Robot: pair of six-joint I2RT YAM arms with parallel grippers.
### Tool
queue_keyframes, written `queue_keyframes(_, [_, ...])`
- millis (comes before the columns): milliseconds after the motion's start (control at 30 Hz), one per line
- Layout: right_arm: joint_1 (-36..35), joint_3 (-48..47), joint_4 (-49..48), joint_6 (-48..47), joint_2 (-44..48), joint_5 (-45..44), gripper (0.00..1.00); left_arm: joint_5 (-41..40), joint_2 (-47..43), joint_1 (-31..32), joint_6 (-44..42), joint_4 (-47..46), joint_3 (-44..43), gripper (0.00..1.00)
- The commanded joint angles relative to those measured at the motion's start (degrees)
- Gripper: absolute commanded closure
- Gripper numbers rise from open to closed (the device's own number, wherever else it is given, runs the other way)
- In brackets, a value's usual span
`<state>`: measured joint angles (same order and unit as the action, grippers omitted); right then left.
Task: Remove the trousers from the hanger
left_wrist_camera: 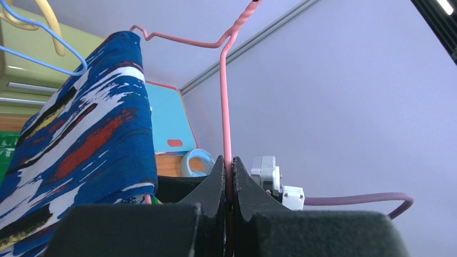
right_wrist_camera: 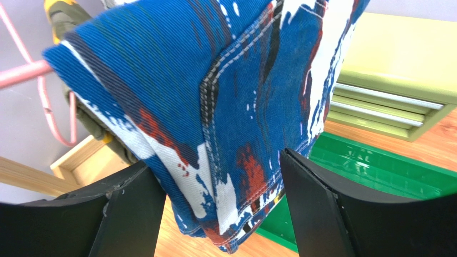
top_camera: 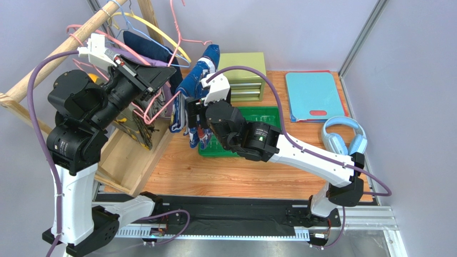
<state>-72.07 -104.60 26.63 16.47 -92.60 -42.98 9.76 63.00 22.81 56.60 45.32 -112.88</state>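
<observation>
The blue trousers [top_camera: 201,69] with white, navy and red splotches hang folded over the bottom bar of the thin pink hanger [top_camera: 179,37]. In the left wrist view my left gripper [left_wrist_camera: 229,163] is shut on the hanger's upright wire [left_wrist_camera: 225,96], and the trousers [left_wrist_camera: 86,139] drape just to its left. My left gripper [top_camera: 161,85] holds the hanger up beside the rack. My right gripper [top_camera: 193,120] is open, and in its wrist view its fingers [right_wrist_camera: 214,160] stand on either side of the trousers' lower hem [right_wrist_camera: 214,96]. A piece of pink wire [right_wrist_camera: 21,72] shows at the left.
A wooden rack pole [top_camera: 53,59] carries a yellow hanger [top_camera: 161,35], a light blue hanger [top_camera: 134,24] and a dark garment [top_camera: 145,48]. Behind the trousers stand an olive drawer box [top_camera: 244,75] and a green tray [top_camera: 263,115]. A blue board [top_camera: 314,96] and headphones [top_camera: 343,139] lie right, a wooden crate [top_camera: 123,155] left.
</observation>
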Motion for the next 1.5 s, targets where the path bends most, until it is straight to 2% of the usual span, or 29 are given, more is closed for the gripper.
queue_keyframes(0, [0.27,-2.63,-2.02,0.76,-0.04,1.93,0.21,0.88,-1.57,0.13,0.71,-12.45,-2.34,1.0])
queue_keyframes(100, [0.18,-1.41,-3.16,0.41,0.92,3.61,0.19,0.61,-1.65,0.13,0.44,-12.45,-2.26,1.0])
queue_keyframes(233, [0.27,-3.06,-2.21,-0.65,-0.12,0.98,0.17,0.96,-1.57,0.13,0.79,-12.45,-2.43,1.0])
queue_keyframes(433, [0.35,-6.67,-1.58,-1.61,-3.2,1.23,0.19,1.14,-1.22,0.13,0.62,-12.36,-2.61,1.0])
queue_keyframes(567, [0.27,-9.04,0.34,-1.88,-4.78,-2.45,0.2,1.05,-1.48,0.22,0.53,-12.36,-2.61,1.0])
queue_keyframes(767, [0.35,-10.63,2.37,-2.41,-5.84,-7.72,0.3,1.05,-1.39,0.13,0.36,-12.19,-2.52,1.0])
queue_keyframes(900, [0.35,-10.45,2.2,-3.02,-5.93,-10.36,0.46,1.05,-1.57,0.22,0.18,-12.19,-2.17,1.0])
queue_keyframes(933, [0.27,-10.71,1.93,-3.28,-6.19,-10.54,0.46,1.05,-1.57,0.22,0.18,-12.19,-2.08,1.0])
queue_keyframes(967, [0.27,-11.15,1.76,-3.29,-6.98,-10.72,0.46,0.88,-1.65,0.13,0.27,-12.19,-1.99,1.0])
queue_keyframes(1067, [0.27,-13.87,0.53,-5.03,-9.6,-11.68,0.36,0.88,-1.57,0.13,0.18,-12.19,-2.08,1.0])
queue_keyframes(1167, [0.0,-17.65,-0.62,-7.67,-13.12,-14.57,0.3,1.14,-1.39,0.13,0.27,-12.19,-2.08,1.0])
queue_keyframes(1233, [-0.26,-20.37,-1.4,-9.25,-14.8,-18.62,0.31,1.32,-1.39,0.22,0.27,-12.19,-1.99,1.0])
queue_keyframes(1333, [-0.61,-21.0,-5.53,-14.43,-16.82,-22.31,0.4,1.58,-1.57,0.22,0.18,-12.19,-1.64,1.0])
queue_keyframes(1467, [-0.7,-21.18,-7.3,-18.23,-17.09,-23.11,0.96,1.67,-1.74,0.13,-0.26,-12.19,-0.94,1.0])
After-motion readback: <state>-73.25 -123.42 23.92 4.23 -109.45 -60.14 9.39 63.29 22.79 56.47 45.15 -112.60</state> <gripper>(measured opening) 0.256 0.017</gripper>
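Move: The blue trousers hang just past the right hand's open fingers, their middle about 5 cm ahead, 1 cm to the right and some 3 cm higher. The bare end of the hanger's pink bar is 2 cm ahead, 6 cm left and 2 cm above; the green tray lies about 8 cm ahead, 15 cm right and 34 cm below. From the left hand, holding the hanger, the trousers are roughly 8 cm ahead, 3 cm right, 15 cm down. The trousers' near edge is taken between the right fingers: the hand edges left and up, then goes forward into the cloth, about 5 cm in all, turning some 15 degrees clockwise and tipping up a little. Its fingers half-close, reopen, then shut most of the way, pinching the fold beside the pink bar, while the left hand keeps still, gripping the hanger. ##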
